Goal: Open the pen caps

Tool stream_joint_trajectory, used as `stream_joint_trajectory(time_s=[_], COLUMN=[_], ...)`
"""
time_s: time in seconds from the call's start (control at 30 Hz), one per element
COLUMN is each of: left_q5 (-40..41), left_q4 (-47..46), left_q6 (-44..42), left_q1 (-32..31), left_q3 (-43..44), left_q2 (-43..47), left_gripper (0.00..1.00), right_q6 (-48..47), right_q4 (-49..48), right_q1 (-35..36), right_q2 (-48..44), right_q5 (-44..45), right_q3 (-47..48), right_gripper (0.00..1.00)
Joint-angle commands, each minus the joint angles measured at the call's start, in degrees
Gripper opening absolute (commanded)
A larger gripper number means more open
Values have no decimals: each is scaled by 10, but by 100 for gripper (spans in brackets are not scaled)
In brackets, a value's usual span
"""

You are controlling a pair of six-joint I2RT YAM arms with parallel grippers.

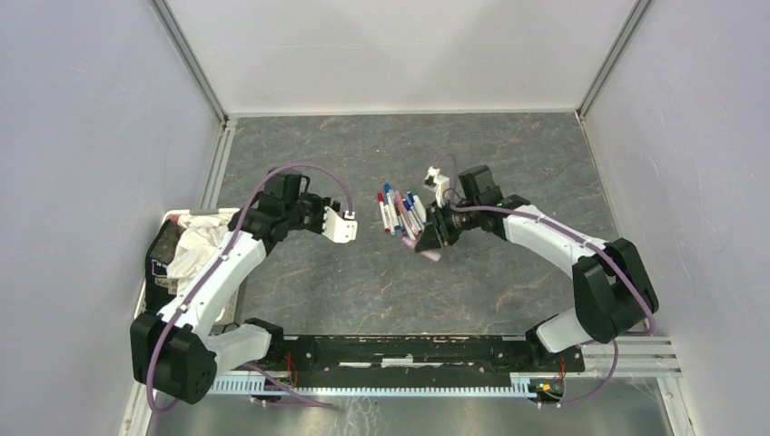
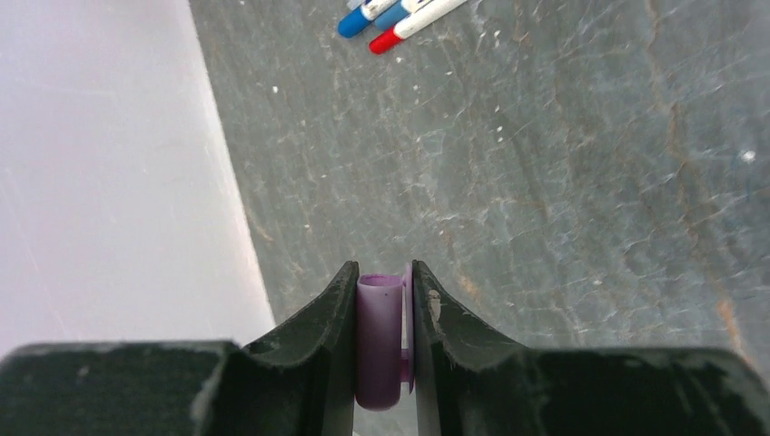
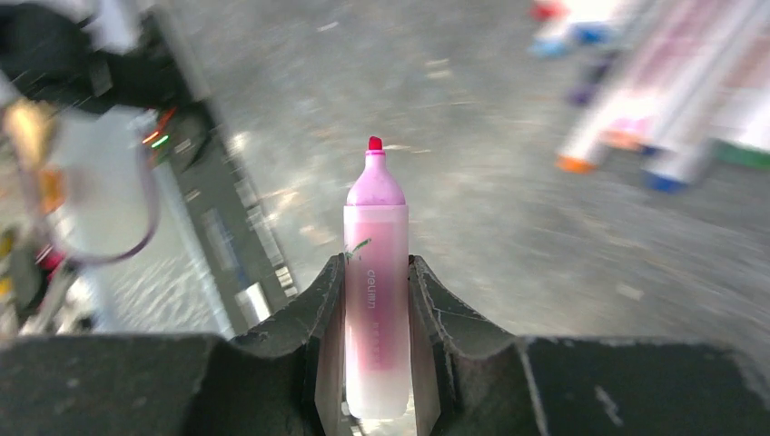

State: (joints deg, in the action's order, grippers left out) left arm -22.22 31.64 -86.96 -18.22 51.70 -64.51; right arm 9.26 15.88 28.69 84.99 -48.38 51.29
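Observation:
My right gripper [image 3: 376, 300] is shut on the thick pink pen [image 3: 375, 300]. Its cap is off and its red tip points away from the wrist. In the top view this gripper [image 1: 425, 245] hangs just right of the pile of pens [image 1: 399, 212], with the pink pen [image 1: 429, 254] sticking out below it. My left gripper [image 2: 381, 309] is shut on a purple-pink pen cap [image 2: 380, 341]. In the top view it [image 1: 343, 225] is left of the pile, a short gap away. Blue and red capped pen ends [image 2: 386, 23] show at the top of the left wrist view.
A tray [image 1: 163, 263] with crumpled white cloth and a dark object sits at the left table edge. White walls enclose the table on three sides. The black base rail [image 1: 399, 354] runs along the near edge.

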Motion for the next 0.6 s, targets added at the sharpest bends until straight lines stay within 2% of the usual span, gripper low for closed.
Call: stream_joint_trajectory(time_s=[0.0, 0.13, 0.2, 0.37, 0.57], left_q5=[49, 94, 92, 125, 148], left_q4=[16, 50, 54, 40, -22], left_q6=[118, 234, 281, 350, 368], left_q1=[-55, -110, -114, -114, -108], left_q3=[28, 42, 53, 67, 25], left_q2=[-19, -65, -93, -164, -194], left_gripper=[2, 2, 2, 2, 2], right_q6=[-29, -28, -41, -40, -21], right_q4=[71, 65, 56, 24, -4], right_q1=[-57, -81, -83, -88, -95], right_q2=[-12, -18, -10, 10, 3], right_q5=[238, 460, 530, 595, 643], right_q3=[67, 68, 64, 31, -25], right_gripper=[0, 0, 0, 0, 0])
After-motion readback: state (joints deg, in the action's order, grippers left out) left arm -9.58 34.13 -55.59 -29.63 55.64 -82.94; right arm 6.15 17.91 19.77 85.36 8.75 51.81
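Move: The left hand holds the pink cap above bare table; the clear spot below is some 16 cm down, 3 cm to its right and 2 cm back, with the red-capped marker 14 cm right and 5 cm ahead. The right hand holds the uncapped pink highlighter; its clear spot is about 12 cm ahead, 18 cm right and 11 cm down. From the right hand, the marker pile is 13 cm ahead and 4 cm left, the green-capped marker 16 cm straight ahead. The right hand, keeping its grip on the highlighter, sweeps about 17 cm right and 13 cm forward, away from the marker pile to the clear table on its right, sinking 5 cm mostly late on while it turns some 40 degrees clockwise and its fingers swing down. Meanwhile the left hand keeps the cap pinched and lowers it about 9.5 cm towards the bare table left of the pile, easing back and to the right at first, then slightly forward again, as its fingers tip steeper and turn counter-clockwise. ##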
